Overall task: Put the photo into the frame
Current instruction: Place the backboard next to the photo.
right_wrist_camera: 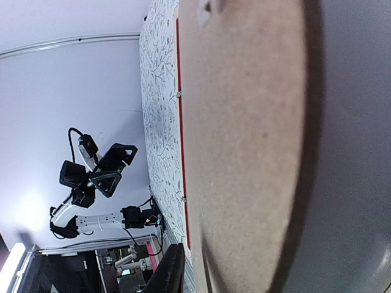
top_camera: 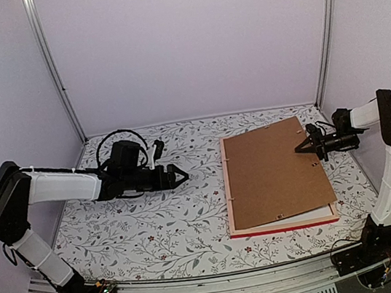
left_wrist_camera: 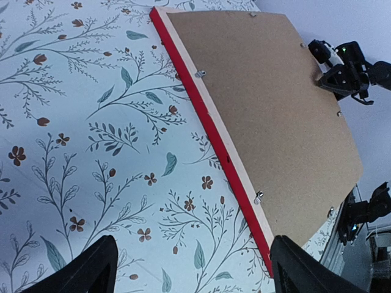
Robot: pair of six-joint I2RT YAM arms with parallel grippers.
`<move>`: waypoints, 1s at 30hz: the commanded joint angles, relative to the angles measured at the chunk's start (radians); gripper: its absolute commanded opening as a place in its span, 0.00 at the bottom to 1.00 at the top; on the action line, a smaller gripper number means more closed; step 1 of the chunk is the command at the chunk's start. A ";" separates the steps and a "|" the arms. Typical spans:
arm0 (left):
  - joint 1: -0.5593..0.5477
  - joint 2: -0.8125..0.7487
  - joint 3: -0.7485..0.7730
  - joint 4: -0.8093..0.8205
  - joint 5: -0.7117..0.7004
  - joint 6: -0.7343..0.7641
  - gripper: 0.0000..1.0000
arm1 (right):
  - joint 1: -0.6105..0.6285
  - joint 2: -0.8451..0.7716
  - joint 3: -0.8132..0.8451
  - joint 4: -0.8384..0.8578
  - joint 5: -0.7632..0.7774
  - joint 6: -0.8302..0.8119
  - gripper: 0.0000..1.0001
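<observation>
The frame (top_camera: 227, 193) lies face down at the right of the table, with its pale wood back up and its red edge showing; it also shows in the left wrist view (left_wrist_camera: 211, 122) and the right wrist view (right_wrist_camera: 181, 122). A plain brown backing board (top_camera: 273, 172) lies skewed on top of it. The photo is hidden. My right gripper (top_camera: 304, 147) is at the board's right edge and opening; the board (right_wrist_camera: 244, 122) fills its wrist view. My left gripper (top_camera: 179, 175) is open and empty, low over the table left of the frame (left_wrist_camera: 192, 271).
The floral tablecloth (top_camera: 155, 219) covers the table. Small metal tabs (left_wrist_camera: 199, 74) stick out along the frame's back. White walls and metal posts (top_camera: 59, 71) enclose the table. The right gripper (left_wrist_camera: 342, 76) shows in the left wrist view.
</observation>
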 commanded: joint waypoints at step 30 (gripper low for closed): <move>-0.013 0.026 0.003 -0.007 -0.009 0.000 0.89 | 0.116 -0.007 0.117 -0.138 0.404 0.022 0.67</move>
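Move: The right hand is at the backboard's raised right edge, beyond its middle, which lies about 7 cm left, 5 cm back and 3 cm lower. The frame it is being let down onto has its middle some 7 cm left, 6 cm back and 6 cm below this hand, with the white back of the photo lying inside it. From the idle left hand the frame's middle is roughly 30 cm right, 3 cm back and 8 cm below. Straight down for about 3 cm, the right hand follows the backboard's raised right side towards the frame. Meanwhile the slightly parted fingers open to about two-thirds, freeing their pinch, and the left-pointing hand rolls some 20 degrees so its fingertips dip more steeply. The fingers stay at the board's right side. ##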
